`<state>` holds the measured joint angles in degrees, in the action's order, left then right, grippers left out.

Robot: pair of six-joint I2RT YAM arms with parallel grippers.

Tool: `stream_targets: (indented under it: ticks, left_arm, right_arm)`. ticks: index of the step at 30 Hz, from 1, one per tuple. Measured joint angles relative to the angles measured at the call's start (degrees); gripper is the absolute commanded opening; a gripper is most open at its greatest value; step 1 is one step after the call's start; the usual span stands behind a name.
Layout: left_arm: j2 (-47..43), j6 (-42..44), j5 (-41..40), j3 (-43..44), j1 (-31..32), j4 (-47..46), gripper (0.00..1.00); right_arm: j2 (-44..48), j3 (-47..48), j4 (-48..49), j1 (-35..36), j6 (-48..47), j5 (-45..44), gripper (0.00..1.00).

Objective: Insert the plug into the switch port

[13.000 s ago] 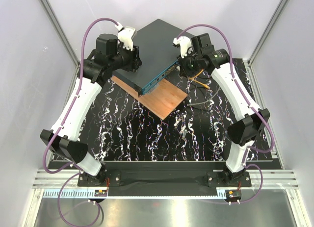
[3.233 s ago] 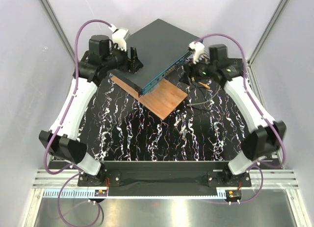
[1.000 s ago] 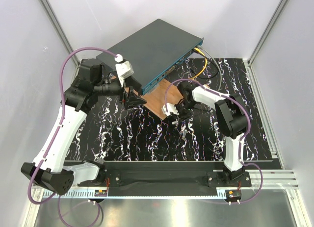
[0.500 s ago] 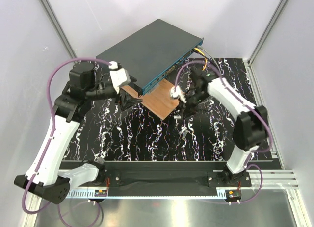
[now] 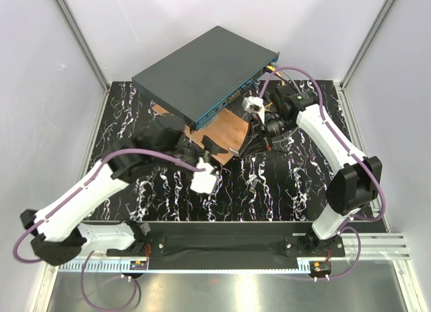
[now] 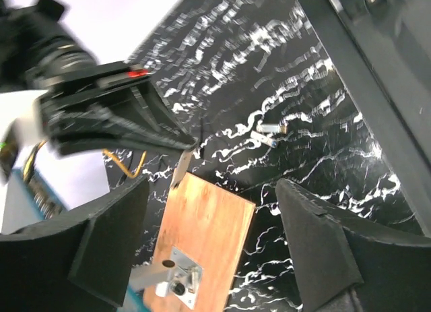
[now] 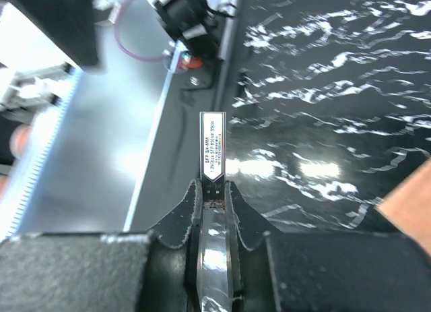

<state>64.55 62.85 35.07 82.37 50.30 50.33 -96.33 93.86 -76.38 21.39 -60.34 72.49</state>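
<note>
The switch (image 5: 202,66), a flat dark box with a teal front face, sits at the back centre. My right gripper (image 7: 213,191) is shut on the plug (image 7: 213,147), a slim silver piece with a white printed label that sticks out past the fingertips. In the top view the right gripper (image 5: 264,131) hovers by the wooden board's right corner, in front of the switch. The left wrist view shows the plug (image 6: 180,170) at that corner. My left gripper (image 6: 212,241) stands wide open and empty over the board, also seen from above (image 5: 219,149).
A brown wooden board (image 5: 232,127) lies under the switch's front edge and carries a small metal plate fitting (image 6: 176,285). Yellow cables (image 5: 273,73) curl at the switch's right end. A tiny pale piece (image 5: 252,184) lies on the marbled mat.
The left arm swung from the switch's left side down and across to the board's front. The right gripper stayed well above the mat and moved toward the front with the plug.
</note>
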Motion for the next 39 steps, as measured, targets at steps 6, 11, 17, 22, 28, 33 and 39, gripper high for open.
stream_targets:
  ticks: [6,11,17,22,28,33,39]
  left_arm:
    - [5.73,5.16,-3.93,-0.07,2.89,0.52,0.69]
    - [6.19,7.19,-6.27,-1.51,4.50,-1.14,0.62]
    - [7.15,7.69,-8.63,-2.82,5.75,-3.76,0.52]
    - [8.26,7.32,-10.23,-2.91,6.01,-4.76,0.39]
    - [8.59,7.02,-11.15,-2.97,6.58,-5.03,0.15]
    - [8.57,5.14,-11.41,-3.02,6.82,-3.78,0.00]
    - [8.70,-9.57,-9.55,-1.60,5.03,-1.73,0.00]
  right_arm:
    - [1.62,-4.81,-0.07,0.87,1.29,4.15,0.00]
    - [3.80,-7.32,-0.22,2.36,1.73,5.46,0.00]
    - [4.57,-8.57,-0.24,2.80,2.05,6.69,0.00]
    - [4.59,-8.72,-0.24,3.37,2.36,6.71,0.00]
    - [5.20,-8.72,-0.24,3.89,2.64,6.73,0.00]
    - [5.86,-8.72,-0.50,4.02,3.32,6.64,0.63]
    - [11.19,-8.76,1.70,2.75,12.00,1.70,0.93]
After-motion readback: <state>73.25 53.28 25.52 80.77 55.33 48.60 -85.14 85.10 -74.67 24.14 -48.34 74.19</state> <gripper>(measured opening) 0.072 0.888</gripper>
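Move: The plug is already pinched in the right fingers, its middle about 3 cm left of that hand's point, 1 cm back and 1 cm lower. From the open left hand it lies some 8 cm ahead, 6 cm right and 8 cm below; from the right hand, the left gripper is roughly 8 cm back, 9 cm left and 8 cm up. The loose plugs on the table lie about 3 cm ahead, 6 cm right and 25 cm below the held plug; the wooden board's near corner is some 17 cm ahead of the left hand, 2 cm right and 32 cm below. The right hand carries the held plug back about 5 cm, quickly and then creeping, while the left, fingers pointing right and tilting some 10 degrees further down, sinks about 6 cm and goes some 4 cm right and a little forward to meet it. The left fingers close steadily and pinch the plug's free end, and only then does the right open wide, let go and start up and off to the right, with the left keeping its hold and beginning to turn its wrist. ##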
